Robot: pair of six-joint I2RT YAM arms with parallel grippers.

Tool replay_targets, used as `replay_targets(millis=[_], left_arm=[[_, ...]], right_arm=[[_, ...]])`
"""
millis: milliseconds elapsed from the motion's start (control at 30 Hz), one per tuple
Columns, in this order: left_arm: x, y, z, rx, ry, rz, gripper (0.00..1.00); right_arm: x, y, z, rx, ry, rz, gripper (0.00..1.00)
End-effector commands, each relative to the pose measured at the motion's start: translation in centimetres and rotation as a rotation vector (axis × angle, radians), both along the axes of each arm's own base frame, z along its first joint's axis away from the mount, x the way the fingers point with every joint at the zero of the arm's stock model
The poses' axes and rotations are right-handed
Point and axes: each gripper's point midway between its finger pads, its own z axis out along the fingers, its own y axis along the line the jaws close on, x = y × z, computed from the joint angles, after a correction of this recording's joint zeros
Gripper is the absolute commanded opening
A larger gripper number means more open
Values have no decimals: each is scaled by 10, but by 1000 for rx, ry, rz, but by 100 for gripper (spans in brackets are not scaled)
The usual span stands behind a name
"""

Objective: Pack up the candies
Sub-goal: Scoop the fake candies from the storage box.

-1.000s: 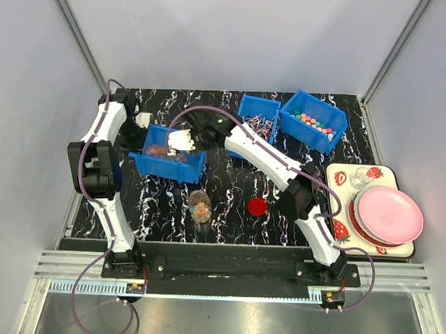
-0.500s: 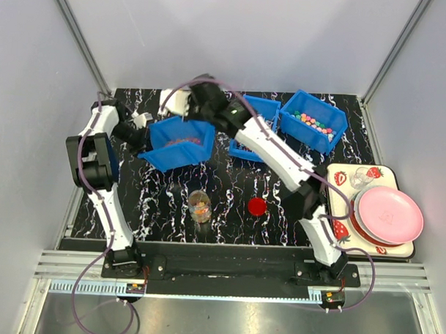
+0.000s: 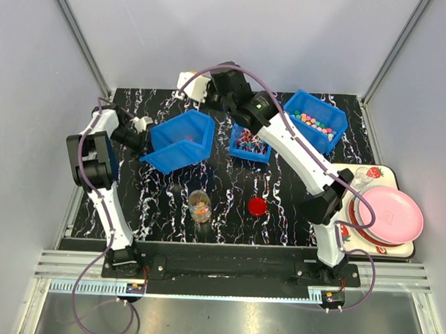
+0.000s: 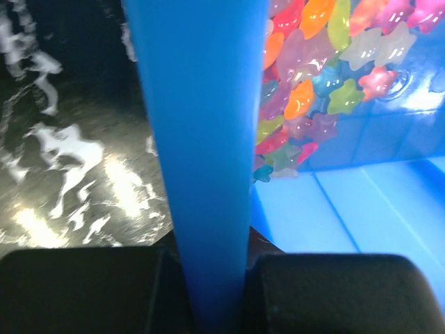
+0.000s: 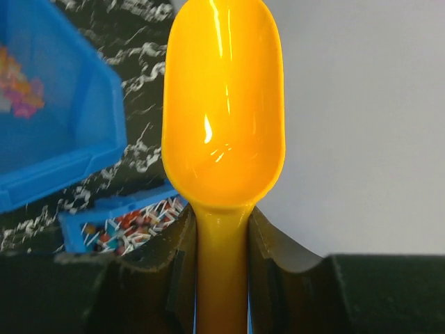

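Note:
My left gripper [image 3: 145, 136] [image 4: 212, 273] is shut on the left wall of a blue bin [image 3: 181, 139] [image 4: 208, 125] and holds it tipped up toward the right. Bright gummy candies [image 4: 313, 76] are heaped in its low corner. My right gripper [image 3: 195, 85] [image 5: 221, 224] hangs high at the back of the table, shut on the handle of a yellow scoop [image 5: 222, 104] whose bowl is empty. A small clear jar [image 3: 200, 205] with some candies in it stands in front of the tipped bin. A round red lid [image 3: 257, 205] lies to its right.
A middle blue bin [image 3: 249, 143] [image 5: 128, 221] holds red-and-white wrapped pieces. A right blue bin [image 3: 317, 120] holds small pastel balls. A strawberry-print tray [image 3: 341, 178] with a pink plate [image 3: 389, 214] sits at the right edge. Grey walls enclose the table.
The left gripper has tipped the left bin up and shifted it toward the right. The right arm has lifted the scoop out of that bin and swung it up to the back.

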Motion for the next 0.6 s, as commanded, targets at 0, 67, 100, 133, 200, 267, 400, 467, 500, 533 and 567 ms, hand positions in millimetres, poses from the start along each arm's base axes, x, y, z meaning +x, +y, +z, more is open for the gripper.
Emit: replay_targets(millis=[0,67,100,133,200,267,400,467,500,533,567], left_arm=[[10,14,43,147,-193,39,0],[12,22,39,220,-215,51,0],[13,23,39,240,-225,55,0],[13,27,39,275,-244,58,0],[13,25,39,301,-261,57,0],[13,23,39,337,-284,49,0],[13,16,38,386,-327,32,0],[13,9,43,391,-347,28,0],[14,9,43,402,-355,30,0],[14,6,43,401,-354,34,0],[14,5,45,403,-362,39,0]], right_arm=[[-17,1,-46,-190,98,99,0],[-25,-1,-62,-269,130,133,0],[-28,0,-70,-293,142,143,0],[-33,0,-78,-326,163,162,0],[-37,2,-85,-365,172,187,0],[-42,5,-97,-417,188,215,0],[-41,12,-114,-480,202,235,0],[-39,14,-132,-529,230,239,0],[-39,17,-129,-525,224,248,0],[-41,16,-141,-558,255,257,0],[-42,20,-140,-559,252,270,0]])
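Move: The scoop in the right hand is empty and high: the candy box's middle lies about 8 cm to that hand's left, 4 cm back and some 33 cm below. The lollipop box is roughly 12 cm right of the hand, level with it and 35 cm down; the clear jar is some 25 cm back, 1 cm left and 32 cm down. From the left hand, gripping its wall, the candy box's middle is about 11 cm right, 3 cm ahead and 3 cm lower. The right hand brings the held scoop down about 14 cm towards the candy box, easing back some 4 cm on the way, while the wrist tips the scoop by some 35 degrees, its bowl dipping and swinging left over the box. Meanwhile the left hand keeps its pinch on the box wall and rolls so that its fingers point more steeply down, lowering the box's raised right end; it shifts nearly 3 cm left and a little up, then comes about halfway back. ##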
